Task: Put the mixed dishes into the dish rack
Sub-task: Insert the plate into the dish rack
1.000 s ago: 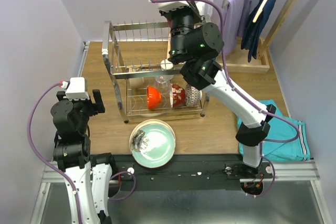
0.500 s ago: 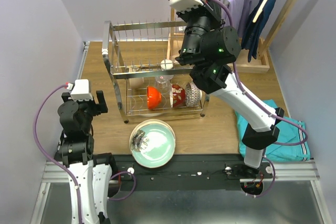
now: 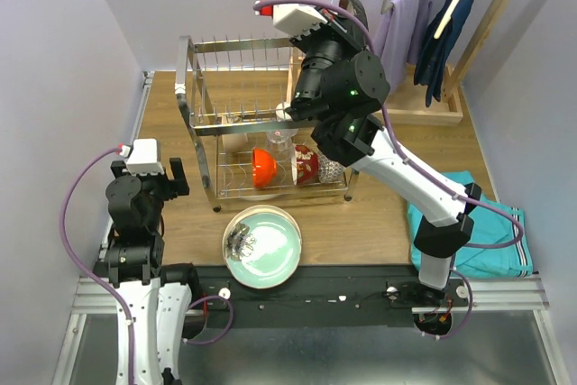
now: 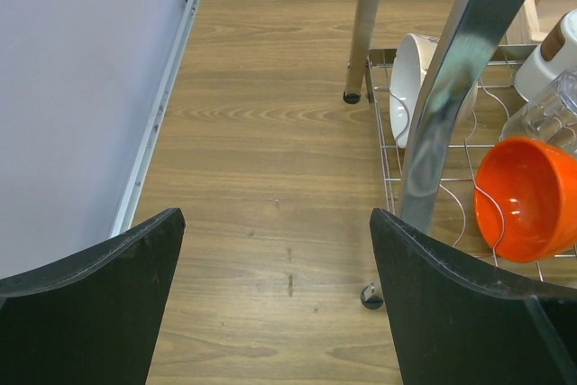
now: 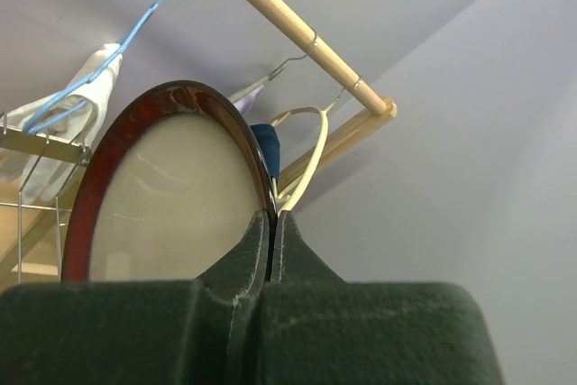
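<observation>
My right gripper point(image 5: 272, 223) is shut on the rim of a cream plate point(image 5: 171, 205) with a dark red rim, held edge-up high above the dish rack point(image 3: 194, 96). The rack's lower tier holds an orange bowl point(image 3: 263, 167), a red-patterned bowl point(image 3: 305, 165), a blue-white bowl point(image 3: 332, 167), a clear glass point(image 3: 279, 143) and a beige cup point(image 3: 234, 140). A pale green plate point(image 3: 270, 254) lies flat on the table in front of the rack. My left gripper point(image 4: 275, 223) is open over bare wood left of the rack, beside the orange bowl point(image 4: 527, 209).
A wooden clothes stand point(image 3: 433, 110) with hangers and hung garments fills the back right. A teal cloth point(image 3: 482, 223) lies at the right edge. A small dark crumpled item point(image 3: 239, 239) sits on the green plate. A wall runs close along the left.
The right wrist swung right, then back left above the rack, still carrying the plate. The left arm drifted slightly right and down, gripper still open.
</observation>
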Robot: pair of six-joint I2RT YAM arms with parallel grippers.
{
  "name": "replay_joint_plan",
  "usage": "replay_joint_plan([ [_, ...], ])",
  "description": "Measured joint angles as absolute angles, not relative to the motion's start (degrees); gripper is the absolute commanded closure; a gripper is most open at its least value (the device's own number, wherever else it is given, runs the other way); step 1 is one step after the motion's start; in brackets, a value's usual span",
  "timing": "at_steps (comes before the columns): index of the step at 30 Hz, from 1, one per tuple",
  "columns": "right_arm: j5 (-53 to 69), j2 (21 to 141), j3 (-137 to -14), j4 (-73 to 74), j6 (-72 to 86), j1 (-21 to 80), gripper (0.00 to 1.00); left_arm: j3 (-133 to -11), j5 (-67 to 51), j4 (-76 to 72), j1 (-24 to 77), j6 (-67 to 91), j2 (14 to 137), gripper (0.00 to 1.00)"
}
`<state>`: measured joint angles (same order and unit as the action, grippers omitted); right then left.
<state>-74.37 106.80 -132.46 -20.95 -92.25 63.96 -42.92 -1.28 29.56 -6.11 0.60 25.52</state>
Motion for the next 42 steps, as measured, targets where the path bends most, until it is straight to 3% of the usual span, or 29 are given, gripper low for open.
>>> replay_joint_plan([
  [18,-74.76,108.12,-125.64,-20.88,-91.46,62.92,0.98,-39.83,0.93,30.59,-4.47,0.54,20.05,0.05],
  [19,-74.72,108.12,-125.62,-20.88,-91.02,62.52,0.86,-39.83,0.93,30.76,-4.47,0.56,19.99,0.05],
  [20,-74.74,108.12,-125.60,-20.88,-90.74,62.06,0.52,-39.83,0.93,30.92,-4.47,0.56,19.92,0.05],
  [21,-74.74,108.12,-125.54,-20.91,-90.45,61.60,0.38,-39.81,0.93,31.09,-4.47,0.60,19.88,0.05],
  [23,-74.32,108.12,-125.38,-20.80,-89.91,60.88,0.22,-39.83,0.91,31.35,-4.47,0.80,19.88,0.04],
  [33,-73.03,105.62,-128.97,-16.51,-87.44,60.31,0.20,-41.04,-3.53,34.83,-4.47,-0.91,19.64,0.02],
  [35,-72.40,103.42,-127.04,-16.71,-86.96,60.31,0.20,-41.80,-4.93,35.94,-4.47,-2.09,18.85,0.06],
  [42,-69.67,87.13,-111.96,-18.85,-84.34,60.29,0.16,-53.10,-19.14,41.85,-4.47,-10.52,14.48,0.04],
])
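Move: The maroon-rimmed plate is already pinched by its rim in the right hand; its slot at the right end of the rack's upper tier lies about 8 cm ahead, 3 cm left and 10 cm below that hand. On the lower tier, some 48 cm below the hand and 2 cm ahead, lie the patterned cup 3 cm left, the maroon cup 10 cm left and the orange bowl 19 cm left. From the left hand the slot is about 16 cm ahead, 43 cm right and 23 cm up. The plate is lowered by the right hand about 4 cm into the upper tier's right end, easing forward and a little left, then slightly back right; the fingers open wide and let go of its rim. The empty hand then withdraws right by about 9 cm, also back and up. Late on, the left hand backs off up and left, turning some 20 degrees clockwise. ##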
